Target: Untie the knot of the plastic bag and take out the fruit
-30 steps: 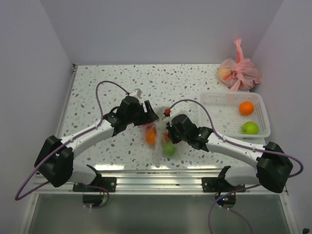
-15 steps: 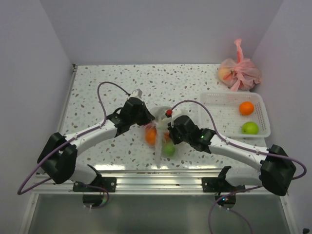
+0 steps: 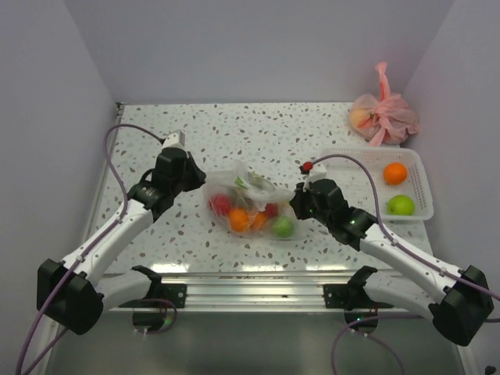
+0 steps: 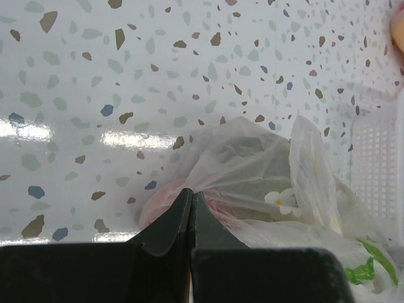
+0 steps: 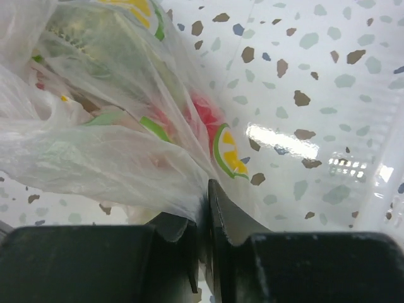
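Observation:
The clear plastic bag (image 3: 248,195) with flower prints lies on the table's middle, pulled wide between my two grippers. Through it show the fruit: two red ones (image 3: 221,205), two orange ones (image 3: 239,220) and a green one (image 3: 283,226). My left gripper (image 3: 205,185) is shut on the bag's left edge; the left wrist view shows its tips (image 4: 191,194) pinching the film (image 4: 252,158). My right gripper (image 3: 294,205) is shut on the bag's right edge, with plastic (image 5: 113,158) bunched between its jaws (image 5: 207,189). I cannot pick out the knot among the crumpled folds on top.
A white basket (image 3: 367,153) at the right holds an orange (image 3: 395,173) and a green fruit (image 3: 401,205); its mesh wall (image 4: 372,158) shows in the left wrist view. A tied pink bag (image 3: 383,117) sits in the back right corner. Walls close in the table.
The left gripper has shut on the bag. Both arms have pulled apart, left arm leftward and right arm rightward, and the bag has gone from a hanging bunch to spread wide.

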Robot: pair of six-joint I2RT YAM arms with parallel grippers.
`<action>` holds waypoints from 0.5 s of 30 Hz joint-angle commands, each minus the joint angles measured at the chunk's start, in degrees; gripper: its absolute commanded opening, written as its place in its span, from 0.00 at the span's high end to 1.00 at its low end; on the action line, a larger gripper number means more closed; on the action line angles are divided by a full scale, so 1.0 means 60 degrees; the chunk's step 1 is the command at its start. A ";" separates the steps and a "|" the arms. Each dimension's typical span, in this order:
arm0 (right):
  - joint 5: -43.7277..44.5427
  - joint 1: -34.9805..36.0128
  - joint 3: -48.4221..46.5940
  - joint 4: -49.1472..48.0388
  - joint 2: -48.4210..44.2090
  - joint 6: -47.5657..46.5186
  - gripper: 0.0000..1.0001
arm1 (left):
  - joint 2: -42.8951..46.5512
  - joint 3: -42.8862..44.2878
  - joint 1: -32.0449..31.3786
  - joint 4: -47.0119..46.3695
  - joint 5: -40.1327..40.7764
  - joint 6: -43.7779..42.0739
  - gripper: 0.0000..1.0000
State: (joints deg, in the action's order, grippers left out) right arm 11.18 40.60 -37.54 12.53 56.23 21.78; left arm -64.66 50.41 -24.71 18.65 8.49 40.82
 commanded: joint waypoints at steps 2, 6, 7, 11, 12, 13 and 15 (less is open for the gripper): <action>-0.1304 -0.0029 -0.1153 0.0780 0.0572 -0.0887 0.79 | 0.0435 0.0402 0.0148 0.0582 -0.0269 -0.0797 1.00; -0.1834 0.0351 -0.2776 0.1644 0.0984 -0.2031 0.37 | 0.0816 0.0343 0.0148 0.0714 -0.0799 -0.0665 1.00; -0.1834 0.0527 -0.3086 0.2081 0.1087 -0.2323 0.32 | 0.0816 0.0473 0.0148 0.0801 -0.0873 -0.0651 1.00; -0.1834 0.1713 -0.4771 0.3299 0.1950 -0.3890 0.22 | 0.0743 0.0840 0.0148 0.1269 -0.1020 -0.0709 1.00; -0.2037 0.1845 -0.5296 0.3446 0.2300 -0.3995 0.22 | 0.0743 0.0899 0.0148 0.1314 -0.1020 -0.0709 1.00; -0.2025 0.2064 -0.5475 0.3636 0.2492 -0.4156 0.22 | 0.0758 0.0987 0.0148 0.1344 -0.1005 -0.0724 1.00; -0.1719 0.2285 -0.5826 0.3668 0.2916 -0.4347 0.23 | 0.0802 0.1046 0.0148 0.1446 -0.0990 -0.0724 1.00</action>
State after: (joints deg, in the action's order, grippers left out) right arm 0.95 52.77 -69.28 28.97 70.57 1.83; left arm -60.95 53.45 -24.32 26.55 3.36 37.85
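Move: The right hand grips the plastic bag's right end. The bag's middle lies about 12 cm to its left, about level fore and aft, and 6 cm lower. Inside, the green fruit is some 4 cm left and 3 cm back of this hand, the orange about 16 cm left and 1 cm back. The left hand holds the opposite end, with the bag's middle about 14 cm to its right, 6 cm back and 10 cm lower. Up and to the left, about 10 cm each way, the right hand opens wide, lets go of the bag's right end and swings in above the bag's middle, turning some 30 degrees counter-clockwise and drawing back slightly. The left hand keeps its closed pinch on the left end, easing a couple of centimetres back and slightly up. ##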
